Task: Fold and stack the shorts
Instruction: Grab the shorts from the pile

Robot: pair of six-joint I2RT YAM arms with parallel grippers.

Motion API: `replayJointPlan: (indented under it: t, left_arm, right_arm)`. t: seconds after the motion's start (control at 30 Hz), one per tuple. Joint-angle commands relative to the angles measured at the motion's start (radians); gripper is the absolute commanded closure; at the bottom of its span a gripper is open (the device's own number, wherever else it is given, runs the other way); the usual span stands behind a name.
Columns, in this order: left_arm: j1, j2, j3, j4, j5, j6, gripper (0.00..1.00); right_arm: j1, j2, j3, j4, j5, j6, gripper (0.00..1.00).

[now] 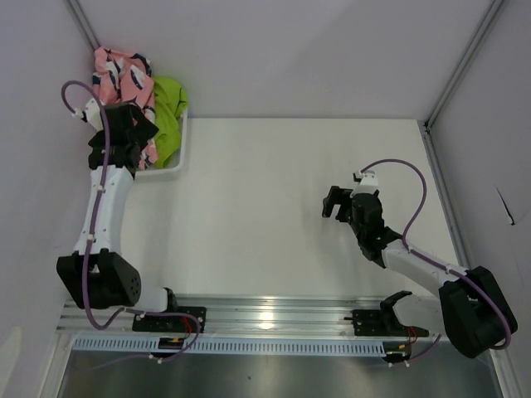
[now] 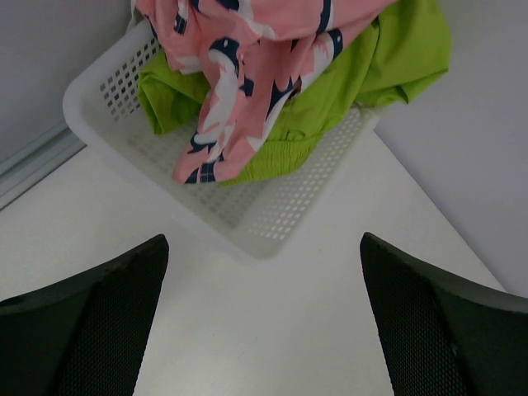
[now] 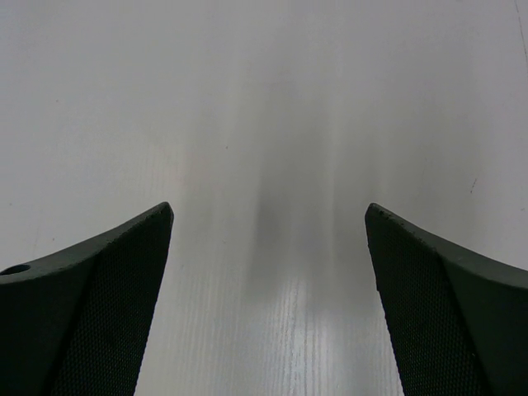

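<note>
Pink shorts [image 1: 124, 76] with a navy-and-white print lie bunched on top of lime green shorts [image 1: 170, 116] in a white mesh basket [image 1: 181, 145] at the table's far left corner. In the left wrist view the pink shorts [image 2: 247, 74] drape over the green shorts [image 2: 388, 58] inside the basket [image 2: 272, 216]. My left gripper [image 1: 143, 133] hovers over the basket's near side, open, with nothing between its fingers [image 2: 91, 322]. My right gripper [image 1: 335, 203] is open over bare table at the right, far from the shorts, its fingers [image 3: 445, 305] empty.
Pale walls enclose the table on the left, back and right. A metal rail [image 1: 265, 319] runs along the near edge between the arm bases. White tabletop [image 1: 274, 182] spreads between basket and right gripper.
</note>
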Motion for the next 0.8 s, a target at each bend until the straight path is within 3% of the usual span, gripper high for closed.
replayJointPlan:
  t: [0.0,0.17,0.43,0.6,0.63,0.67,0.73,0.77]
  left_arm:
    - [0.06,0.081,0.164,-0.043,0.033,-0.006,0.01]
    - [0.132,0.242,0.278,-0.025,0.119,0.017,0.01]
    - [0.148,0.499,0.43,-0.084,0.165,0.037,0.01]
    - [0.151,0.649,0.491,-0.054,0.165,0.061,0.09]
    - [0.152,0.67,0.505,-0.057,0.165,0.062,0.13]
    - [0.161,0.69,0.531,-0.055,0.17,0.065,0.3]
    - [0.169,0.727,0.571,-0.064,0.167,0.065,0.55]
    - [0.171,0.729,0.597,-0.064,0.164,0.068,0.79]
  right_arm:
    - [0.003,-0.018,0.036,0.024,-0.025,-0.002,0.01]
    - [0.008,-0.027,0.031,0.025,-0.019,-0.002,0.01]
    - [0.008,-0.015,0.042,0.025,-0.029,0.003,0.01]
    - [0.006,-0.022,0.042,0.02,-0.028,0.0,0.01]
    - [0.006,-0.025,0.041,0.018,-0.026,-0.002,0.01]
    - [0.006,-0.027,0.041,0.018,-0.026,0.0,0.01]
    - [0.006,-0.03,0.039,0.017,-0.026,0.0,0.0]
    - [0.006,-0.03,0.039,0.017,-0.025,0.0,0.0]
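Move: The left hand is open above the basket's near side. The hanging near end of the pink shorts lies about 13 cm ahead of it, 7 cm to its left and 16 cm below. The green shorts are some 20 cm ahead, practically in line and 16 cm down, and the basket's middle is about 17 cm ahead, 4 cm left and 20 cm below. From the right hand, that pink end lies about 20 cm ahead and 50 cm left, roughly level. The left arm reaches forward and left with the gripper wide open, level at first, then drops steeply while still going forward, about 13 cm ahead, 7 cm left and 15 cm down in all, to the pink shorts' hanging end at the near side of the basket. Its fingers tip down some 15–20 degrees on the way, and only in the last part of the descent do they close more than halfway, pinching the pink cloth between the pads. ##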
